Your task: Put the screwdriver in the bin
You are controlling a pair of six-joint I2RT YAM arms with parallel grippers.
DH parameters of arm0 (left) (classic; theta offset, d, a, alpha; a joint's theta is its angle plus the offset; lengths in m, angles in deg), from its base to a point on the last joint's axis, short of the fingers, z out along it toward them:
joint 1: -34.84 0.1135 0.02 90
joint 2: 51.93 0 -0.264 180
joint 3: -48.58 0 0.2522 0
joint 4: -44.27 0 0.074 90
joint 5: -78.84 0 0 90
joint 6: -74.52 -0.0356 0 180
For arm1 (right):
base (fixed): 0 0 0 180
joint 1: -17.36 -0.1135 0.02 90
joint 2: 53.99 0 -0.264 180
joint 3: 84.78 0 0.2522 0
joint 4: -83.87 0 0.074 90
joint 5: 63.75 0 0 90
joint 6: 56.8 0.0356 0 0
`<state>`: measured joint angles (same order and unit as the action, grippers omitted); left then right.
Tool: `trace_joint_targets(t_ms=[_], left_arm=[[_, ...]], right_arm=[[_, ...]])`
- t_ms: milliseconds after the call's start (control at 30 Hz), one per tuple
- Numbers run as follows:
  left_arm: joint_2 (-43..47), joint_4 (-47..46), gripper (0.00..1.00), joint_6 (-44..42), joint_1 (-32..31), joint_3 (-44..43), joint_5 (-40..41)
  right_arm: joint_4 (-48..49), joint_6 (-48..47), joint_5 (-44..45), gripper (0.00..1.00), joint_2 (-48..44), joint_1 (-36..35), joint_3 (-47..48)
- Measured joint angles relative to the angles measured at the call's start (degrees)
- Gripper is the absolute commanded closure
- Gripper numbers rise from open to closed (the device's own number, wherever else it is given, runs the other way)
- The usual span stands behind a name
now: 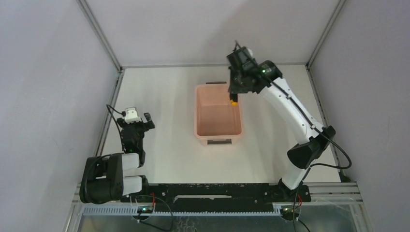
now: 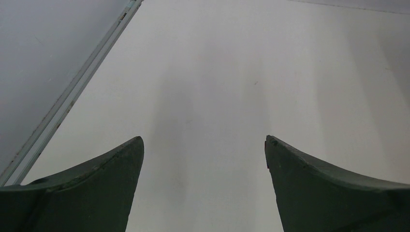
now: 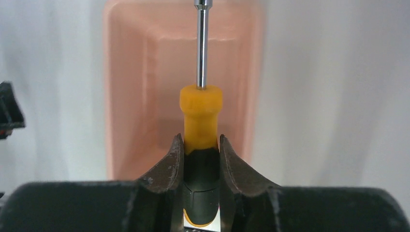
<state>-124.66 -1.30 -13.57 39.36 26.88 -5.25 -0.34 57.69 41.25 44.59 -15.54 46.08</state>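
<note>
My right gripper (image 3: 201, 140) is shut on the screwdriver (image 3: 201, 118), both fingers pressed against the black part of its handle. The orange-yellow collar and thin metal shaft stick out ahead of the fingertips, over the inside of the pale pink bin (image 3: 130, 96). From the top view the right gripper (image 1: 234, 99) hangs above the bin's (image 1: 203, 126) far right corner, and the orange tip of the screwdriver (image 1: 234, 102) shows just below the fingers. Far from the bin, my left gripper (image 2: 204, 145) is open over bare table; in the top view this left gripper (image 1: 139, 121) sits at the left.
The bin has a dark grey handle (image 1: 218, 141) at its near short end. Metal frame rails (image 1: 109, 116) run along the table's left and right sides, with grey walls beyond. A black part of the cell (image 3: 8, 111) shows at the left edge of the right wrist view.
</note>
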Motion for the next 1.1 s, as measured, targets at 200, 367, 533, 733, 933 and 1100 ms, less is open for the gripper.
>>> trace_joint_targets(t_ms=[200, 367, 533, 733, 933, 1100], left_arm=[[0.00, 0.00, 0.00, 0.00, 0.00, 0.00, 0.00], [0.00, 0.00, 0.00, 0.00, 0.00, 0.00, 0.00], [0.00, 0.00, 0.00, 0.00, 0.00, 0.00, 0.00], [0.00, 0.00, 0.00, 0.00, 0.00, 0.00, 0.00], [0.00, 0.00, 0.00, 0.00, 0.00, 0.00, 0.00], [0.00, 0.00, 0.00, 0.00, 0.00, 0.00, 0.00]], right_arm=[[6.08, 6.08, 1.38, 0.99, 0.52, -7.89, -6.38], [13.86, 8.92, 3.52, 0.97, 5.29, -11.19, -15.89], [20.09, 11.56, 3.43, 0.91, 12.28, -11.82, -25.14], [24.96, 13.79, 2.19, 0.66, 16.02, -11.82, -32.50], [26.47, 15.06, 1.33, 0.33, 16.98, -11.82, -32.96], [22.97, 14.12, 1.95, 0.02, 14.88, -12.28, -29.00]])
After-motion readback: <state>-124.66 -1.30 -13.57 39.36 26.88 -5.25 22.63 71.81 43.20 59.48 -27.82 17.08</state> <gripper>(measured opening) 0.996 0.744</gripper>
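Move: Hanging just inside the bin's right rim, high above it, the right hand already grips the screwdriver by its handle, the tool's middle about 4 cm ahead of the fingers and level with them. The bin's middle lies roughly 8 cm to this hand's left, 1 cm ahead and some 23 cm below. From the idle left hand the bin's middle is about 42 cm to the right, 1 cm ahead and 4 cm lower. Carrying the screwdriver left over the middle of the bin, the right hand then sinks about 27 cm down between its walls, easing back some 4 cm while the wrist tips nearly 20 degrees further down. At the bottom its fingers open and let go of the handle, and the hand starts back up, about 3 cm. ##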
